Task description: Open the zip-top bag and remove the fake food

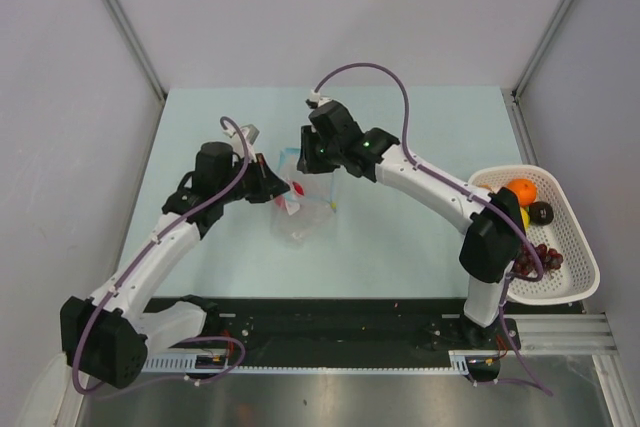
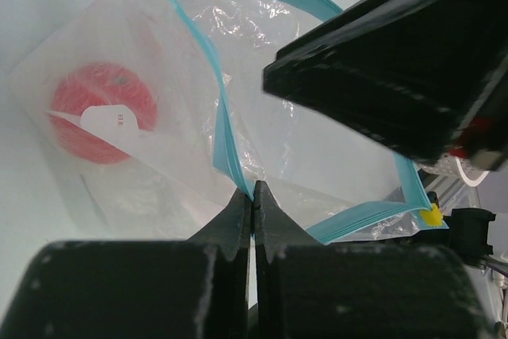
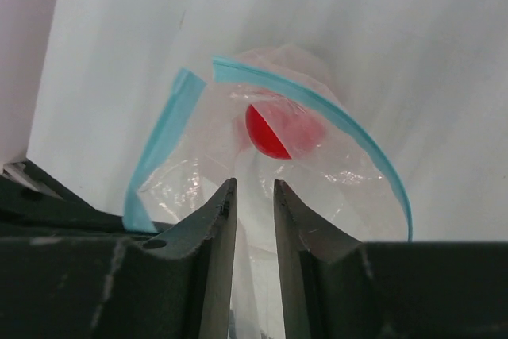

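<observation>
The zip-top bag (image 1: 312,215) is held up above mid-table, clear, with its teal zip mouth standing open (image 3: 355,134). One piece of fake food, a red ball (image 3: 271,134) (image 2: 95,113) (image 1: 297,189), sits inside it. My left gripper (image 1: 276,185) (image 2: 252,194) is shut on the teal zip strip (image 2: 226,148) at the bag's left edge. At the open mouth my right gripper (image 1: 312,159) (image 3: 255,188) has its jaws a narrow gap apart. A fold of clear film lies in that gap, and the red ball is just beyond the tips. More fake food lies in the basket.
A white perforated basket (image 1: 586,251) stands at the right table edge beside the right arm's base. It holds an orange ball (image 1: 521,190), a dark piece (image 1: 541,212) and purple-brown grapes (image 1: 540,260). Grey walls close in the table on three sides.
</observation>
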`<state>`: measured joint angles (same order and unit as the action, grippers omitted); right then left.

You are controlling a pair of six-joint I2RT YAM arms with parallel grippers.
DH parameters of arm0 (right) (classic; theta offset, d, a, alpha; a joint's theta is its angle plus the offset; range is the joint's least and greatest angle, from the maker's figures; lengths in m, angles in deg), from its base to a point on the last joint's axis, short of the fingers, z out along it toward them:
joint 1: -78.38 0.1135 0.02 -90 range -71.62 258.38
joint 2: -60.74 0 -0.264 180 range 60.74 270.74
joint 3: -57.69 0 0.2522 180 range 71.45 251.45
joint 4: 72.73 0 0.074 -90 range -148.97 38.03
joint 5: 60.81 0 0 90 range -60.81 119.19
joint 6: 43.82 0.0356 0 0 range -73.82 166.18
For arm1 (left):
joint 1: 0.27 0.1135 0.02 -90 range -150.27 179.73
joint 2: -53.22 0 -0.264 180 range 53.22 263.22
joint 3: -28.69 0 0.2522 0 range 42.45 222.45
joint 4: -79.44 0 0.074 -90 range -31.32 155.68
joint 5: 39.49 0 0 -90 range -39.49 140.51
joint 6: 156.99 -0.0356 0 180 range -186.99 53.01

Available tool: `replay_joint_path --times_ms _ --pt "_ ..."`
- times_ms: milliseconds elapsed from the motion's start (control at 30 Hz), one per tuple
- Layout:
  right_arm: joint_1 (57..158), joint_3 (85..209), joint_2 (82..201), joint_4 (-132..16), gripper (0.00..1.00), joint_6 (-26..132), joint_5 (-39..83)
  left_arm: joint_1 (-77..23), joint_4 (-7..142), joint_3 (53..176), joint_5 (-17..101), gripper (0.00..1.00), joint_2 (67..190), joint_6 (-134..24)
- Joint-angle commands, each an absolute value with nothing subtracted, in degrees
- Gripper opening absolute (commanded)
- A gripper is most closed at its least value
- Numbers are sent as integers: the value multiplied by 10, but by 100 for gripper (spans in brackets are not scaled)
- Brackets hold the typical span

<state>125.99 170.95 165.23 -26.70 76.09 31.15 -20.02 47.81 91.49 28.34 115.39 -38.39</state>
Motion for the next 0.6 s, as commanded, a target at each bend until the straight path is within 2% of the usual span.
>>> replay_joint_path --times_ms 0,333,567 --pt "1275 1694 1660 -290 29 757 304 -210 474 944 296 0 1132 -366" --pt "1285 1717 1744 -322 28 773 273 -232 484 952 292 0 1157 -346" --pt "1271 1672 1778 -421 30 766 232 -234 499 954 275 0 1177 -347"
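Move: The red fruit, alone in the bag, lies about 6 cm to the left of the right hand, 2 cm farther out and some 15 cm below. The bag rim pinched by the left fingers is roughly 5 cm back from the right hand, 3 cm left and 3 cm lower; the yellow zip pull is about 6 cm back, 7 cm right and 7 cm lower. From the left hand the fruit is 6 cm ahead, 3 cm left and 12 cm down. Sinking about 10 cm and easing some 4 cm left, the right hand dips through the open mouth of the bag, between the blue zip strips, towards the red fruit; its fingers tip slightly further down and stay parted, about a third open. The shut left fingers keep their pinch on the rim, shifting only about a centimetre. ##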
